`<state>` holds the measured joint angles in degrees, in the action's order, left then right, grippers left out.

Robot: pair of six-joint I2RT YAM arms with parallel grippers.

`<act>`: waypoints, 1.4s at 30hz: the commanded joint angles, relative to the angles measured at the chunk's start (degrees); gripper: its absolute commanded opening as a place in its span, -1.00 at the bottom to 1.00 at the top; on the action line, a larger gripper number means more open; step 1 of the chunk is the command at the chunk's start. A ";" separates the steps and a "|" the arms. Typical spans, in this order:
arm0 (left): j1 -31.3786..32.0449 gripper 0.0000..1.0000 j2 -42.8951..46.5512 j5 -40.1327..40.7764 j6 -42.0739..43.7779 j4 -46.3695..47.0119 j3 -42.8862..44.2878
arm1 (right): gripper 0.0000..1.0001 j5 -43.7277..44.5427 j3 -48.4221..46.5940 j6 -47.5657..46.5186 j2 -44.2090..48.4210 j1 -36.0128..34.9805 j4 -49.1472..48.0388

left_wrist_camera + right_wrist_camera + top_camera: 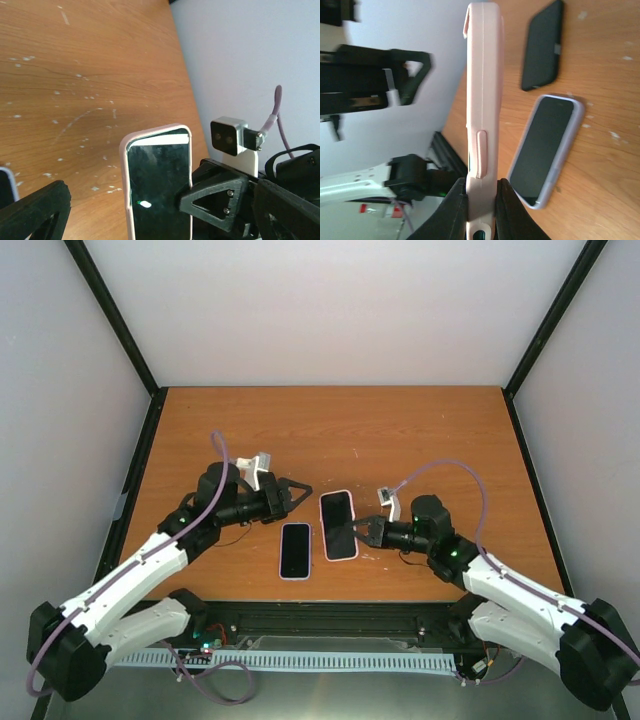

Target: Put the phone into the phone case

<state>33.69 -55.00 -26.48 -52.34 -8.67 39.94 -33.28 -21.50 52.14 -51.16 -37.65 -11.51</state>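
Note:
A pink phone case (338,525) with a dark-screened phone (159,190) in it is held over the table. A pale strip shows between the phone's top end and the case rim (157,134). My right gripper (362,531) is shut on the case's right long side, one finger on the screen side (220,197) and one on the back (455,205). My left gripper (297,497) stands wide open just left of the case's far end, holding nothing. From its wrist view the case (483,100) shows face-on.
A second phone in a lavender case (295,550) lies face up on the table, left of the pink one (545,145). A black phone or case (543,45) lies farther off, hidden under the left arm in the top view. Black frame posts stand along the table's sides.

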 commanded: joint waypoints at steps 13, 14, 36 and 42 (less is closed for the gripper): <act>-0.12 0.99 10.20 17.09 1.62 -19.19 0.04 | -0.79 6.94 -3.99 -8.00 -20.28 3.14 -1.69; -0.12 0.99 10.76 17.24 1.55 -19.24 -0.26 | -0.79 6.98 -4.21 -7.95 -21.79 3.67 -2.29; -0.12 0.99 14.22 22.67 -0.04 -23.71 1.16 | 0.80 17.35 -13.35 -14.77 -18.59 6.45 22.28; -0.12 0.99 14.44 25.31 0.68 -26.03 3.89 | 1.00 22.19 -17.93 -17.30 -6.85 6.45 34.17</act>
<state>33.69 -41.34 -3.97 -51.96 -32.47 39.53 -16.03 -35.68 37.60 -64.66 -31.48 12.82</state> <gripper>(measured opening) 0.995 0.997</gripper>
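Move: The right hand, some 13 cm above the table, still holds the pink-cased phone by its right long edge. The bare spot for it is 5 cm ahead, straight in line sideways and 13 cm below. On the table, the blue-cased phone lies about level forward and 14 cm left; the black phone is 14 cm ahead and 21 cm left. From the open left hand, that spot lies level forward, about 9 cm right and 17 cm below. Down about 12 cm and then forward some 6 cm, the right hand brings the pink-cased phone to the bare table, its fingers tipping down about 20 degrees. There it opens wide, lets go and backs off upward about 7 cm, slightly right. The left hand, still wide open and empty, swings left and a little down, away from the phone. ##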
